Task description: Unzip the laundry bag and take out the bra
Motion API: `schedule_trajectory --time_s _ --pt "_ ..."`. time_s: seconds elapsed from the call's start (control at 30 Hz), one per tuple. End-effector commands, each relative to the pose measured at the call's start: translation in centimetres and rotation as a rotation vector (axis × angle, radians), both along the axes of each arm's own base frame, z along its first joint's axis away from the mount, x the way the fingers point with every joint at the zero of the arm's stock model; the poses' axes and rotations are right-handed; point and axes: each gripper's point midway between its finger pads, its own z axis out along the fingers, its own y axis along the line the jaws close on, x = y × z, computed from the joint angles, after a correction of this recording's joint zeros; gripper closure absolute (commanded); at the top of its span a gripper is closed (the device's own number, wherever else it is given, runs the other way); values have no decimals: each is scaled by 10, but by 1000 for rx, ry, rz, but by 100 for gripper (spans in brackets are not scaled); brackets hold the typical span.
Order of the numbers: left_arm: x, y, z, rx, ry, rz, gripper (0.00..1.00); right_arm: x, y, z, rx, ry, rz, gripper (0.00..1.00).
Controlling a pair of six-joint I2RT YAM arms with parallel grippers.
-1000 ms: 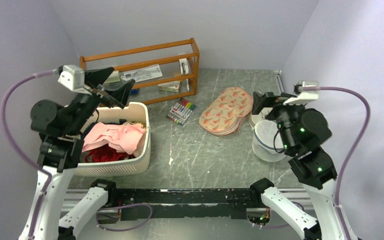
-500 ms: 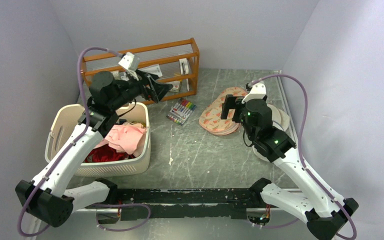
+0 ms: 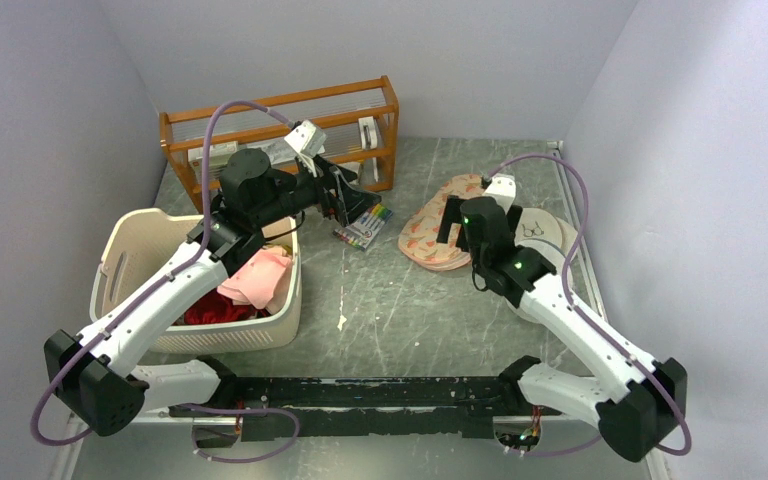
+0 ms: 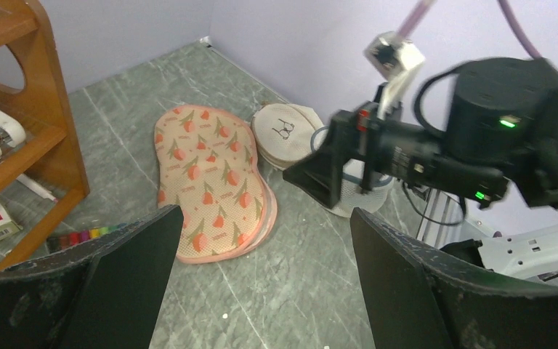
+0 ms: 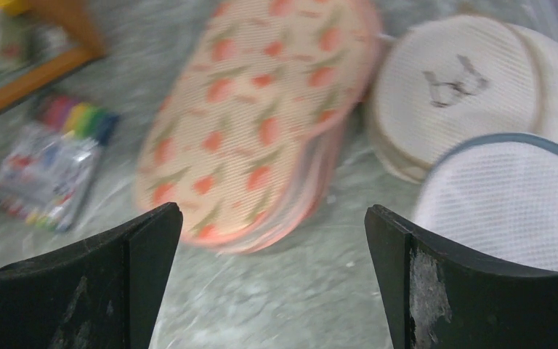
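Observation:
The laundry bag [image 5: 508,203], a white mesh pouch with a grey band, lies at the lower right of the right wrist view. In the left wrist view it [image 4: 367,196] shows partly behind the right gripper. From above the right arm hides it. The bra is not in view. My left gripper [image 3: 350,195] is open and empty above the markers; its own view [image 4: 265,214] looks across the table. My right gripper [image 3: 448,218] is open and empty over the near edge of the salmon pads, left of the bag [image 5: 272,211].
Salmon patterned pads [image 3: 430,235] lie mid-table. Cream discs with a small drawing [image 3: 540,230] are stacked to their right. A pack of markers [image 3: 363,222] lies left of the pads. A wooden rack [image 3: 280,130] stands at the back left. A cream basket [image 3: 140,225] holds a pink garment [image 3: 260,275].
Both arms have unfolded from a raised pose. The left gripper swung right from over the basket to the markers. The right gripper moved left and down to the pads.

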Motion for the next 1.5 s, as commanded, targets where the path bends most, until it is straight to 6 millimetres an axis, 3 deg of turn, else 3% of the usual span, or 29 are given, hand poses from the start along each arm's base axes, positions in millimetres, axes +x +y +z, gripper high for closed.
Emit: schedule_trajectory --time_s 0.0,0.1,0.2,0.4,0.6,0.67,0.8,0.9,1.0,1.23,1.37,1.47 --pt "-1 -3 14 -26 -57 -2 3 16 -60 -18 75 79 -213 0" --pt "1 -3 13 -23 -61 10 3 18 -102 -32 115 105 -364 0" --pt "3 -4 11 -14 -59 12 3 13 -127 -42 102 117 -491 0" --pt "7 -6 6 1 -49 16 3 -7 -141 -80 124 160 -624 2" --pt "10 -6 3 14 -43 25 3 -14 -145 -97 139 153 -630 13" --pt "10 -8 2 16 -39 17 3 -11 -139 -99 145 159 -579 21" --pt "11 -9 -2 26 -30 12 3 -4 -117 -95 188 158 -426 42" --pt "12 -9 -3 29 -28 13 3 -3 -98 -88 234 139 -304 70" --pt "12 -9 -3 34 -37 14 3 -3 -74 -79 268 130 -132 85" --pt "16 1 1 57 -80 62 3 -22 9 -68 413 224 397 94" --pt "16 2 2 61 -89 71 3 -52 63 -68 562 280 721 95" --pt "16 2 0 65 -92 67 3 -77 104 -67 540 309 906 96"
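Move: The white mesh laundry bag with the grey zip lies about 14 cm to the right of the right hand, some 4 cm back and 12 cm below. The strawberry bag sits roughly 8 cm ahead and 4 cm to the left; the round glasses bag, about 7 cm ahead and 15 cm right, lies just beyond the white one. From the left hand the white bag is some 35 cm right, nearly level fore and aft, and 28 cm below. The right hand swings about 14 cm to its right with open fingers, then sinks to some 11 cm below its starting height beside the white mesh bag, the wrist turning clockwise, and shuts its fingers on the mesh at the zip-banded edge while already starting back. Keeping that pinch, it rises only a couple of centimetres and sweeps about 17 cm left, easing back towards the base near the end while the wrist swings some 60 degrees counter-clockwise and rolls left side up. ##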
